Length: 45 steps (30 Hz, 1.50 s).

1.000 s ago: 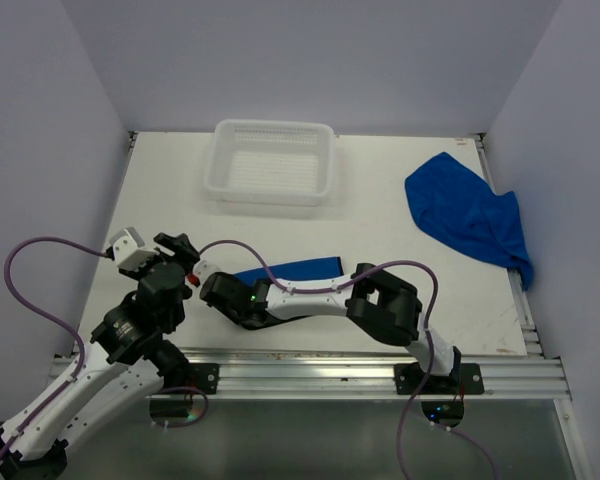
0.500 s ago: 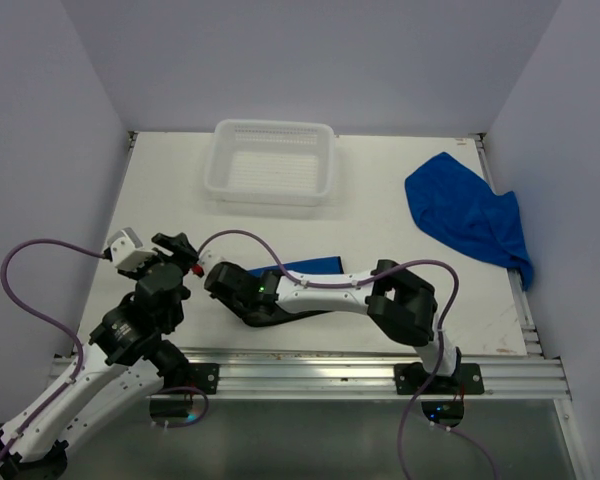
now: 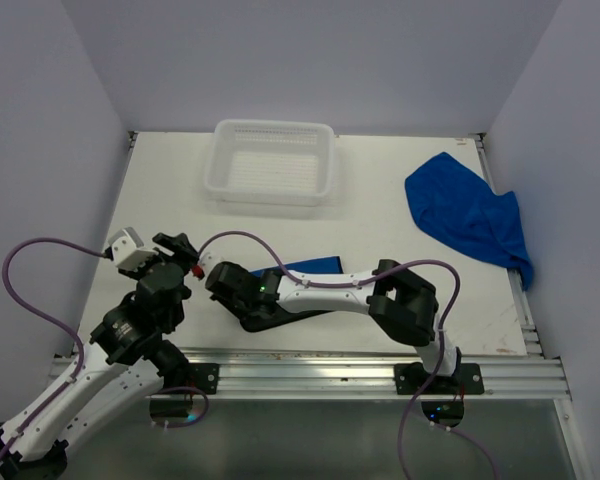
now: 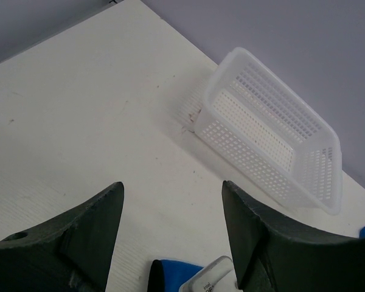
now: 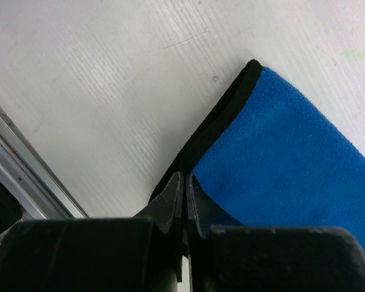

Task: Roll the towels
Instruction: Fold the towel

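Note:
One royal-blue towel (image 3: 315, 265) lies folded flat near the front of the table, mostly hidden under my right arm. In the right wrist view its dark-edged corner (image 5: 292, 158) sits just ahead of my right gripper (image 5: 186, 176), whose fingers are pressed together at the cloth's left edge; no cloth shows between them. From above, that right gripper (image 3: 223, 283) is at the towel's left end. A second towel (image 3: 470, 215) lies crumpled at the right edge. My left gripper (image 4: 172, 185) hangs open and empty just left of the folded towel (image 4: 170, 274); it is also seen from above (image 3: 185, 255).
A white perforated basket (image 3: 272, 185) stands empty at the back centre, also seen in the left wrist view (image 4: 243, 146). Purple cables loop over both arms. A metal rail (image 3: 360, 365) runs along the near edge. Walls close in the table on three sides.
My right arm has shifted a little, its elbow moving right, and now covers less of the folded towel's near edge. Its jaws have closed fully. The left arm has barely moved.

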Tool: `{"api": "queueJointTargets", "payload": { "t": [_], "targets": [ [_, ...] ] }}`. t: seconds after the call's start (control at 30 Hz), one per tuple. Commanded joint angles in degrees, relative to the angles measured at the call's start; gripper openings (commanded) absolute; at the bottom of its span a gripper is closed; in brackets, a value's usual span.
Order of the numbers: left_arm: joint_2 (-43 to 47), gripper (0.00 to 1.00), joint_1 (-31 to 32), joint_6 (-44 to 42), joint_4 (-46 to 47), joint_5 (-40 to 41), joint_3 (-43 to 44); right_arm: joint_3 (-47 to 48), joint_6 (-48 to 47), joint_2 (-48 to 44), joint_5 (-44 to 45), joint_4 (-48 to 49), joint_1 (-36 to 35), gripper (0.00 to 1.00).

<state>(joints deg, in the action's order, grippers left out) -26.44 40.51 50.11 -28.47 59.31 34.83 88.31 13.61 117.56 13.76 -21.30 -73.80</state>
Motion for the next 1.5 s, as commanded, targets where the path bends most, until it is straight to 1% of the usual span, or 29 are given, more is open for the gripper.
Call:
{"api": "queueJointTargets", "payload": {
  "t": [0.0, 0.3, 0.47, 0.73, 0.97, 1.2, 1.3, 1.43, 1.47],
  "targets": [
    [-0.6, 0.70, -0.2, 0.0, 0.7, 1.0, 0.3, 0.6, -1.0, -4.1, -1.5, -2.0, 0.1, 0.00],
    [-0.8, 0.70, -0.2, -0.3, 1.0, 0.7, 0.3, 1.9, -2.6, -6.8, 0.1, -8.8, 0.1, 0.00],
    [-0.9, 0.70, -0.1, -0.4, 0.9, 0.8, 0.3, 2.3, -3.1, -8.0, -0.7, -10.3, 0.1, 0.00],
    [-1.3, 0.70, -0.2, -0.4, 1.0, 0.4, 0.2, 2.5, -4.0, -8.9, -6.5, -13.2, 0.0, 0.00],
    [-1.7, 0.70, -0.2, -0.5, 1.1, 0.0, 0.3, -1.4, -2.1, -8.7, -10.1, -12.2, 0.0, 0.00],
    [-2.0, 0.70, -0.2, -0.5, 1.1, 0.0, 0.4, -5.8, -1.0, -9.5, -11.7, -11.2, -0.4, 0.00],
    [-2.2, 0.70, -0.2, -0.6, 1.2, -0.2, 0.5, -8.0, -0.3, -9.7, -13.4, -10.2, -0.6, 0.00],
    [-2.7, 0.70, -0.2, -0.8, 1.3, -0.3, 0.8, -9.8, 0.4, -9.4, -13.5, -8.7, -0.9, 0.00],
    [-2.8, 0.70, -0.2, -0.8, 1.3, -0.4, 0.9, -10.3, 0.7, -9.2, -14.8, -7.9, -1.2, 0.00]
  ]
}}
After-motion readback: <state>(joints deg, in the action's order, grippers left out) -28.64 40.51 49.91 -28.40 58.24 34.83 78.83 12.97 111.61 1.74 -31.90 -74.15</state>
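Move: The folded towel's left hem is already pinched in the right hand, about 5 cm above the table; the towel's middle lies some 14 cm to that hand's right, about level with it fore and aft and 4 cm lower. The table's near edge is roughly 12 cm back, straight behind, and the white basket's middle about 32 cm ahead and 11 cm to the right. From the left hand, the towel is about 20 cm right, 6 cm back and 21 cm below. The towel's left hem, kept in the shut right fingers, is first lifted a couple of centimetres while going right, then drawn back towards the table's near edge and farther right, and lowered about 5 cm from that height, close over the under layer. In all the right hand goes about 7 cm right and 6 cm back, its wrist tilting until the fingers point more steeply down. ##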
